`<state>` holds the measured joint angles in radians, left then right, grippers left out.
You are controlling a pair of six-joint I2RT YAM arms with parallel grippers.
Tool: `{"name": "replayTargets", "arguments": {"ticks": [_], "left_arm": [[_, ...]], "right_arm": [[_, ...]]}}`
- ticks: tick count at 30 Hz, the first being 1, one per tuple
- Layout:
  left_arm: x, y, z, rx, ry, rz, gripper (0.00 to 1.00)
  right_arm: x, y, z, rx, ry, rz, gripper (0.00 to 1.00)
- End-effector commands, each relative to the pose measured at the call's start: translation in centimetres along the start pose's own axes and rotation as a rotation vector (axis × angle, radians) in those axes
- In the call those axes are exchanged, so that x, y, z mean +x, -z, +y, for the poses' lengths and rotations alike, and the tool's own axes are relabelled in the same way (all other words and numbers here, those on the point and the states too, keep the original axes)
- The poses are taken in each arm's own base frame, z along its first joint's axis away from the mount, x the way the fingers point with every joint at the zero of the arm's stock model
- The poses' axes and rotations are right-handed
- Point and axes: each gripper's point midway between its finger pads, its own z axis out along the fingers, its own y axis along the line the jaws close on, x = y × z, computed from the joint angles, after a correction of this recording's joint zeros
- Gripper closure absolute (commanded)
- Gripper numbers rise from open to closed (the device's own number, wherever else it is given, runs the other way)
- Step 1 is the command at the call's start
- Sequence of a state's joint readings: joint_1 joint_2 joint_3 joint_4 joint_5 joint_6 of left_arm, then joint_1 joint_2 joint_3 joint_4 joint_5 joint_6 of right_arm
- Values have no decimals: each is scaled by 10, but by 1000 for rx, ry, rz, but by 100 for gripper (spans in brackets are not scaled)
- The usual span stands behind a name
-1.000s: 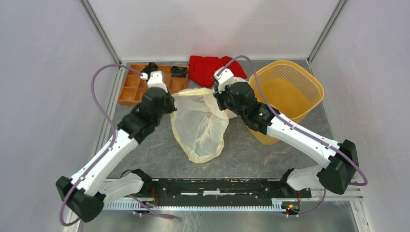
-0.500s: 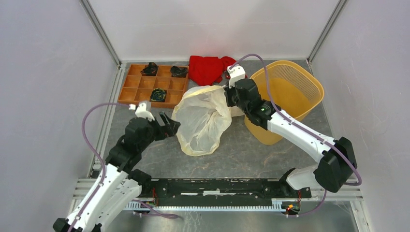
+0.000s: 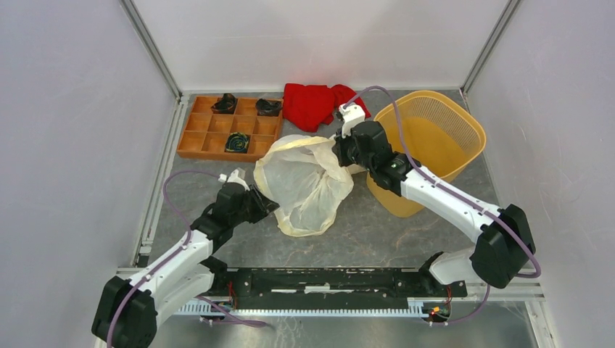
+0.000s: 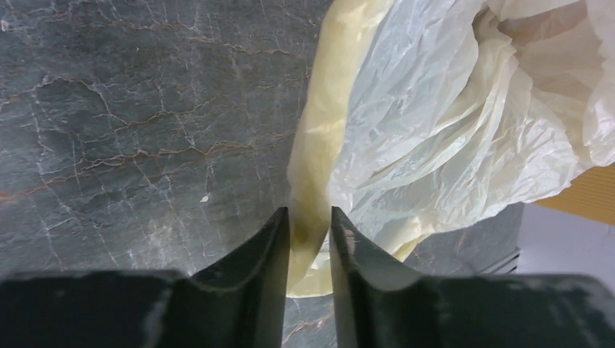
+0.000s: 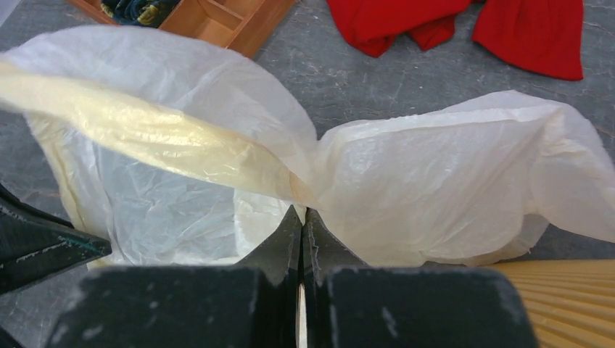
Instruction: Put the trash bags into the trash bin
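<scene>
The trash bag (image 3: 308,185), thin, wrinkled and cream-white, lies spread on the grey table left of the trash bin (image 3: 475,134), a yellow-orange mesh wastebasket. My right gripper (image 3: 339,154) is shut on the bag's upper rim, pinching a fold (image 5: 303,212) between closed fingertips; bag plastic (image 5: 435,188) billows on both sides. My left gripper (image 3: 270,205) sits low at the bag's left edge. In the left wrist view its jaws (image 4: 310,214) stand a little apart, with the bag's yellowish rolled hem (image 4: 319,145) running between them.
A red cloth (image 3: 312,104) lies at the back, left of the bin. A brown wooden compartment tray (image 3: 190,134) with small dark items sits at the back left. Grey walls enclose the table on three sides. The bin's rim (image 5: 566,304) shows by the right wrist.
My left gripper let go of the bag's upper left rim, opened wide, drew back toward the near edge, and now narrows around the bag's left hem. The right gripper kept its hold.
</scene>
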<state>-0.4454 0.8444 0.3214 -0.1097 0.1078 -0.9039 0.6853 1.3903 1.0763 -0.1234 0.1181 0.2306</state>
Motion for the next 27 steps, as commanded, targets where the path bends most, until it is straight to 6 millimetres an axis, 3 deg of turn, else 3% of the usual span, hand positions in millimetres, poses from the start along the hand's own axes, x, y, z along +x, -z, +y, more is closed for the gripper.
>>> {"name": "replayTargets", "arguments": {"ticks": [1,3,5,7,8,9,10,11,12,13,15,16,17,18,19,21,22,23,24,25,27], "left_arm": [[-29,-2,-16,38,11,-120,77],[-53,3,-22,-3,-42,-180,94],[-94,14,-40,-47,-108,-263,98],[-150,35,-78,-37,-177,-366,98],[-180,49,-102,-20,-210,-415,98],[-223,83,-145,29,-261,-502,98],[-252,111,-182,85,-305,-571,98],[-272,142,-217,142,-349,-623,98],[-286,178,-251,217,-388,-680,98],[-290,210,-280,311,-426,-712,98],[-282,271,-326,527,-498,-793,98],[-272,290,-336,618,-524,-814,98],[-258,301,-338,693,-536,-825,98],[-245,314,-331,739,-534,-851,98],[-237,298,-315,722,-507,-839,98],[-226,241,-257,557,-380,-769,98],[-215,198,-215,418,-288,-687,98],[-187,142,-155,232,-198,-542,98],[-171,119,-125,141,-162,-471,98],[-142,89,-85,33,-120,-360,98],[-91,59,-39,-40,-66,-195,98]], "right_arm": [[-18,7,10,-63,20,-49,100],[-26,4,5,-37,49,-59,100],[-45,1,-2,-13,66,-83,100],[-84,1,-3,-3,81,-120,100],[-118,7,-1,-1,96,-159,100],[-153,16,4,-7,117,-200,100],[-185,30,9,-24,135,-237,100],[-235,58,19,-53,138,-337,100],[-263,79,29,-98,150,-393,100],[-297,116,42,-154,161,-496,100],[-332,181,64,-250,198,-692,100],[-327,194,72,-287,211,-748,100],[-326,221,76,-326,220,-857,99],[-311,236,76,-355,234,-937,100],[-279,217,76,-371,244,-922,99],[-227,196,68,-358,270,-914,99],[-189,165,64,-354,253,-822,99],[-153,137,61,-355,220,-715,99],[-110,106,60,-364,198,-584,99],[-68,79,60,-380,182,-439,99],[2,49,63,-420,144,-209,99]]}}
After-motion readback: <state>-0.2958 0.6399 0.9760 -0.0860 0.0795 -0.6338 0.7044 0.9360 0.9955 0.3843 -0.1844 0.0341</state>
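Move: The trash bag's near rim already lies between the left hand's half-open fingers; the bag's middle is about 7 cm ahead and 8 cm right of them. From the right hand, which already grips the far rim, that middle lies roughly 9 cm back, 9 cm left and 14 cm below. The trash bin stands some 22 cm to the right hand's right, level with it and 8 cm lower; the red cloth is about 17 cm ahead, 3 cm left and 20 cm below. Left pinches the rim; both hands fling the bag up some 35–50 cm, swing back and dip. ##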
